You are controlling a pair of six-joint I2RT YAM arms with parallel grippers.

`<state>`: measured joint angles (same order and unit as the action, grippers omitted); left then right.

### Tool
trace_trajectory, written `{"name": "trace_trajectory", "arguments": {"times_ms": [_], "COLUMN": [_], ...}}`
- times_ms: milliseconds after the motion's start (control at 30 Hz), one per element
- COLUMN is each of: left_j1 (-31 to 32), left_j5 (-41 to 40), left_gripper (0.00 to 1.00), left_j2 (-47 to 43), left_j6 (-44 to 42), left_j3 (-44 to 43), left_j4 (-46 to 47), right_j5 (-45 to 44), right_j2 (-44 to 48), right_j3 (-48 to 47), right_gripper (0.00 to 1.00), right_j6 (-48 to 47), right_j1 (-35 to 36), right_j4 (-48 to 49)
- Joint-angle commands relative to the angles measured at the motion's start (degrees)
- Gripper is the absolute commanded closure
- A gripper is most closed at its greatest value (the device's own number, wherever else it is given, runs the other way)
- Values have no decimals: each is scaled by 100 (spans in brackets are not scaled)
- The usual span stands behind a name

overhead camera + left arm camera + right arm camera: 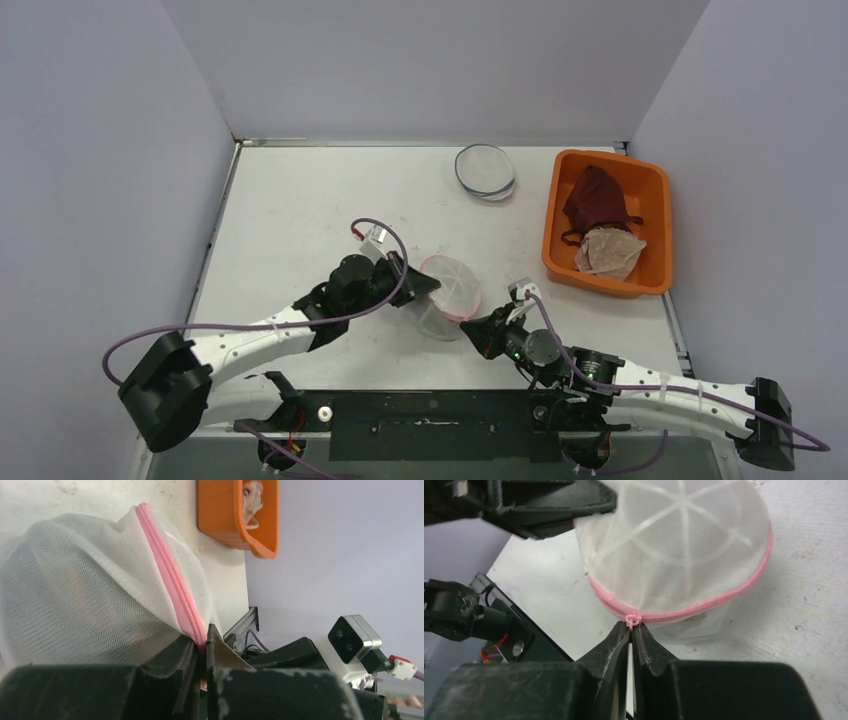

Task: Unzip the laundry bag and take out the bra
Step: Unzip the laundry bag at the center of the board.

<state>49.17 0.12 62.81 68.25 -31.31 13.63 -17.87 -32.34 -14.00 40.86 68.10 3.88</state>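
A round white mesh laundry bag (448, 290) with a pink zipper (170, 582) is held up off the table between the two arms. My left gripper (204, 641) is shut on the bag's zipper seam at its left side. My right gripper (631, 626) is shut on the small pink zipper pull (632, 617) at the bag's near edge. The zipper (704, 602) runs closed around the bag's rim. The mesh (674, 545) shows white ribs and a pale shape inside; the bra itself cannot be made out.
An orange bin (655, 215) at the right holds a dark red garment (595, 200) and a beige one (610, 250). A second round mesh bag (485, 170) lies at the back. Walls close in the table on three sides.
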Motion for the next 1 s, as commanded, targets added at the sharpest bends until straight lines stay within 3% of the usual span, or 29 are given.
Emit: {"name": "trace_trajectory", "arguments": {"times_ms": [0,133,300,367,567,733,967], "left_j1": [-273,-242,-296,-314,-320,-268,370], "left_j5": [1910,2528,2303,2043,1329,679,-445], "left_gripper": [100,100,98,91,37,1,4], "left_j2": [956,1651,1761,1594,1025,203,-915], "left_j6": [-514,-744,-749,-923,-1173,-980,-425], "left_j3": [-262,-675,-321,-202,-34,274,625], "left_j4": [2329,2505,2660,2327,1195,493,-572], "right_j5": [-865,-1532,-2135,-2194,-2155,-2095,-1856], "right_j2": [143,-20,-460,-651,-1368,-1726,-2041], "right_j3": [-156,-270,-269,-221,-297,-526,-615], "right_gripper": [95,95,95,95,95,95,95], "right_j6": [-144,-123,7,79,133,37,98], "right_j1": [593,1204,1721,1759,1760,1708,1500], "right_j4": [-272,-360,-187,-16,415,622,763]}}
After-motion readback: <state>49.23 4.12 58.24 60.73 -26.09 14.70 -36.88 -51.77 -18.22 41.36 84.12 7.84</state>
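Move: The right gripper already pinches the laundry bag's zip pull; the pull is some 7 cm back, 5 cm right and 3 cm below the left hand, which is shut on the pink zip band. The bag's middle lies about 4 cm ahead, 4 cm left and 4 cm below the right hand. From the right hand, the blue-rimmed bag lies 28 cm ahead, 4 cm right and 9 cm down, the orange bin 19 cm ahead and 29 cm right, 8 cm down. Keep the right fingers shut on the zip pull and draw it back about 3 cm and down nearly 5, then ease it a little left and up. Meanwhile sweep the left gripper about 5 cm right with a 20-degree clockwise turn, then open it wide to let go of the pink band, backing off left and slightly down and unwinding most of that turn. ##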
